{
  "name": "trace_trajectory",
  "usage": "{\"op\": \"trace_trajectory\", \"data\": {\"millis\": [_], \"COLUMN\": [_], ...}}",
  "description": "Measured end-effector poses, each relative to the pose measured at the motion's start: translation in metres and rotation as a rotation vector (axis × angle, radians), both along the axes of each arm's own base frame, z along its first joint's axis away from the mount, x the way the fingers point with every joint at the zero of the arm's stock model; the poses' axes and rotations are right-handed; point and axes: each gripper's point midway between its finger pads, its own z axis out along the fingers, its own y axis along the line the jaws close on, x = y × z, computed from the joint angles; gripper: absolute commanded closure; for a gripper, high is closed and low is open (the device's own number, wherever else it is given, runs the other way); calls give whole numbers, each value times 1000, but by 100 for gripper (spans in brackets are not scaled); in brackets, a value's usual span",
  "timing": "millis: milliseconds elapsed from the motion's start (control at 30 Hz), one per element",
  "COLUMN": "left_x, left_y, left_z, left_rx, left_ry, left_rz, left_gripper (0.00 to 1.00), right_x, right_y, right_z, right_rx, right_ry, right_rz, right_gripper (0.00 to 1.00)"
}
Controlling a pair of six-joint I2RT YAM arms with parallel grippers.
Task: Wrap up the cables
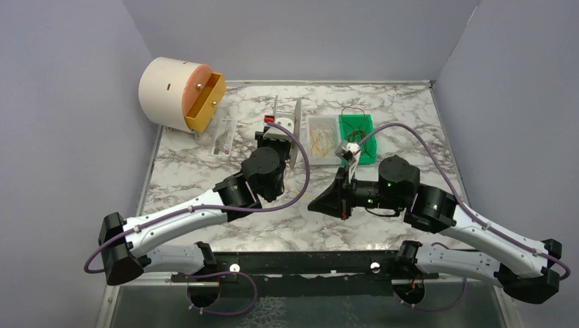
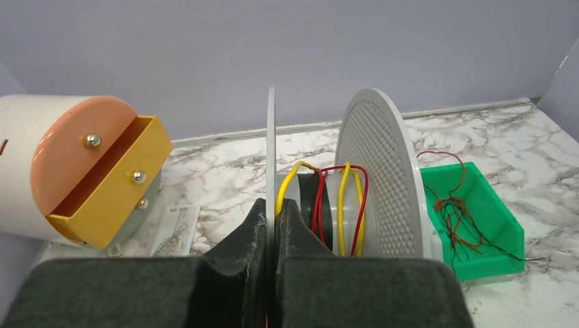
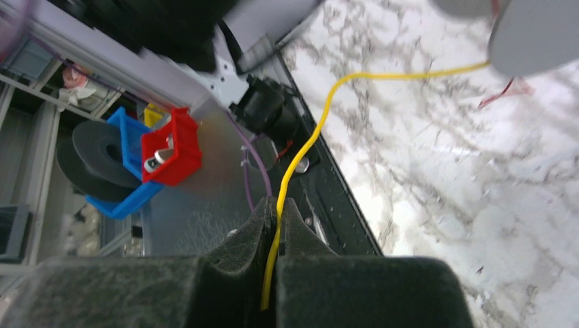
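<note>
A grey spool [image 2: 375,184] is held up above the marble table, with yellow and red cables [image 2: 341,205] looped round its core. My left gripper [image 2: 275,205] is shut on the spool's thin left flange. My right gripper [image 3: 276,203] is shut on a yellow cable [image 3: 307,147]. That cable runs up from the jaws and off to the right towards the blurred grey spool [image 3: 532,34]. In the top view the right gripper [image 1: 313,203] sits just in front of the spool [image 1: 290,116], pointing left.
A green bin [image 1: 371,137] with loose red-brown wires and a clear tray [image 1: 321,140] of yellow wires lie right of the spool. A white drum with an open yellow drawer [image 1: 205,102] stands back left. Red and blue bins [image 3: 171,154] sit below the table's near edge.
</note>
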Motion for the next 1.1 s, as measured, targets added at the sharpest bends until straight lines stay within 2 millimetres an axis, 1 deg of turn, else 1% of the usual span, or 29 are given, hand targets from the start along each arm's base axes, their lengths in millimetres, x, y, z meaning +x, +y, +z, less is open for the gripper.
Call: {"op": "trace_trajectory", "data": {"millis": [100,200,267,333,567,700,900,1100], "left_x": [0,-1,-2,-4,-15,-21,-35,-56], "left_y": [2,4,6,7,14,13,10,9], "left_z": [-18,-37,-48,-55,-69,-77,-87,-95], "left_rx": [42,79,102,104,91,91,111,129], "left_ry": [20,44,61,73,100,118,160,221], "left_rz": [10,9,9,7,-36,-92,-201,-340], "left_gripper": [100,100,100,100,100,100,100,100], "right_x": [6,12,16,21,36,48,66,86], "right_y": [1,0,0,0,2,7,20,25], "right_z": [32,58,71,78,88,96,98,93], "right_rx": [35,60,68,57,6,-21,-64,-115], "right_ry": [-47,-90,-113,-127,-159,-187,-227,-301], "right_rz": [-23,-44,-61,-78,-133,-165,-195,-244], "right_gripper": [99,99,99,99,99,99,99,99]}}
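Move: The spool, already pinched by its left flange in the left fingers, has its middle about 4 cm ahead of that hand, 4 cm to its right and 2 cm lower. From the right hand, holding the yellow cable, it lies roughly 22 cm ahead, 6 cm left and 4 cm up. The clear box sits about 18 cm ahead and 14 cm right of the left hand, the green box 18 cm ahead and 25 cm right, both some 28 cm below. The spool is carried down about 9 cm by the left hand, increasingly drawn back too, some 5 cm, tipping nose-down and turning clockwise late on. Meanwhile the yellow cable, kept pinched in the right fingers, goes up first, then mainly forward, towards the spool and above it, the right wrist rolling and swinging clockwise about 15 degrees. Both grippers stay shut. ##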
